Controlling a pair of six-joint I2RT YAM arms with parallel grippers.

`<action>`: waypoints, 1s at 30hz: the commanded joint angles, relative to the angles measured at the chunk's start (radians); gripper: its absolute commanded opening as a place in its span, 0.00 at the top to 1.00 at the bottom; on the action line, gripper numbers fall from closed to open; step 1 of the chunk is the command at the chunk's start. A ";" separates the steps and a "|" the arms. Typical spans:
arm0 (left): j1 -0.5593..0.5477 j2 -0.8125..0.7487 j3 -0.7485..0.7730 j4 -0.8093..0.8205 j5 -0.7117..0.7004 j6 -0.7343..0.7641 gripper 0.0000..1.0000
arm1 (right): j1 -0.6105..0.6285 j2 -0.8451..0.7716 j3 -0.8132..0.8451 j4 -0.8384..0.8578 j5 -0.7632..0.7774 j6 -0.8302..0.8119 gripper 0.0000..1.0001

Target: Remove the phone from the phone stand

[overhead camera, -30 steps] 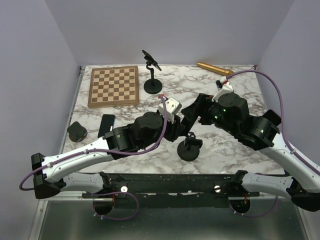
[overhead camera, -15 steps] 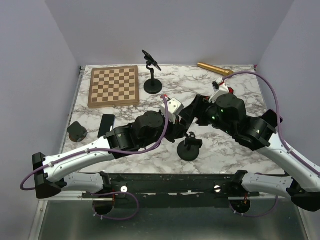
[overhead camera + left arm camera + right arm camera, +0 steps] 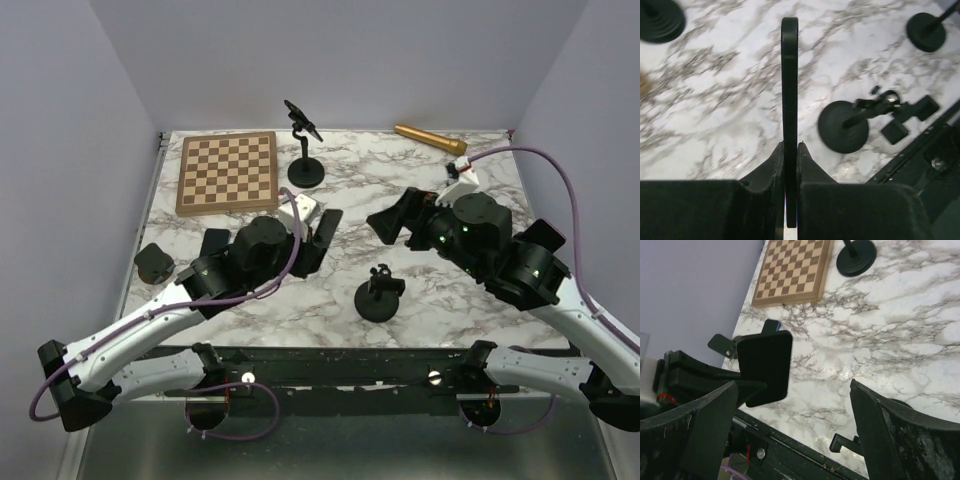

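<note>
The black phone [image 3: 322, 232] is up off the table, clear of the phone stand [image 3: 378, 296], with my left gripper [image 3: 310, 245] shut on its lower end. The left wrist view shows the phone [image 3: 789, 75] edge-on between the fingers of the left gripper [image 3: 790, 146]. The phone stand [image 3: 844, 126] stands to its right with an empty clamp [image 3: 896, 102]. My right gripper [image 3: 392, 222] hangs open right of the phone, nothing in it. In the right wrist view the right gripper [image 3: 794, 390] has its jaws wide apart, and the phone [image 3: 765, 367] sits ahead of them.
A chessboard [image 3: 228, 170] lies at the back left. A second stand [image 3: 305, 168] stands at the back middle, and a gold stick [image 3: 430, 137] lies at the back right. A flat black slab [image 3: 212, 250] and a round black piece [image 3: 155, 262] lie at the left.
My left gripper shut on the phone and carried it left, away from the stand. My right gripper opened wide.
</note>
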 commanded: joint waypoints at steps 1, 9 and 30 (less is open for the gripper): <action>0.184 -0.096 -0.045 -0.179 0.022 0.008 1.00 | 0.005 -0.096 -0.017 -0.029 0.144 -0.038 0.00; 0.638 -0.006 -0.182 -0.183 0.340 0.107 1.00 | 0.005 -0.130 -0.048 -0.021 0.119 -0.080 0.00; 0.987 0.566 0.016 -0.177 0.706 0.170 1.00 | 0.005 -0.167 -0.091 -0.042 0.037 -0.074 0.00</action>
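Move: The blue-edged phone lying on the table, beside which the held phone is taken, is about 13 cm ahead of the left hand, 28 cm to its left and 26 cm below; from the right hand it is some 11 cm ahead, 44 cm left and 34 cm down. The chessboard's middle lies about 26 cm beyond that phone, and a dark round object stands some 15 cm to its left. The emptied phone stand is level with the left hand, 16 cm to its right and 20 cm below. The phone, still pinched in the left fingers, is carried left and down, each by nearly 20 cm, away from the stand towards the blue-edged phone; the sideways swing comes mostly first, then some 6 cm of forward reach while sinking more slowly. The wrist tips the fingers steeply downward and swings counter-clockwise. The right hand, empty and wide open, shifts about 4 cm to its right. ##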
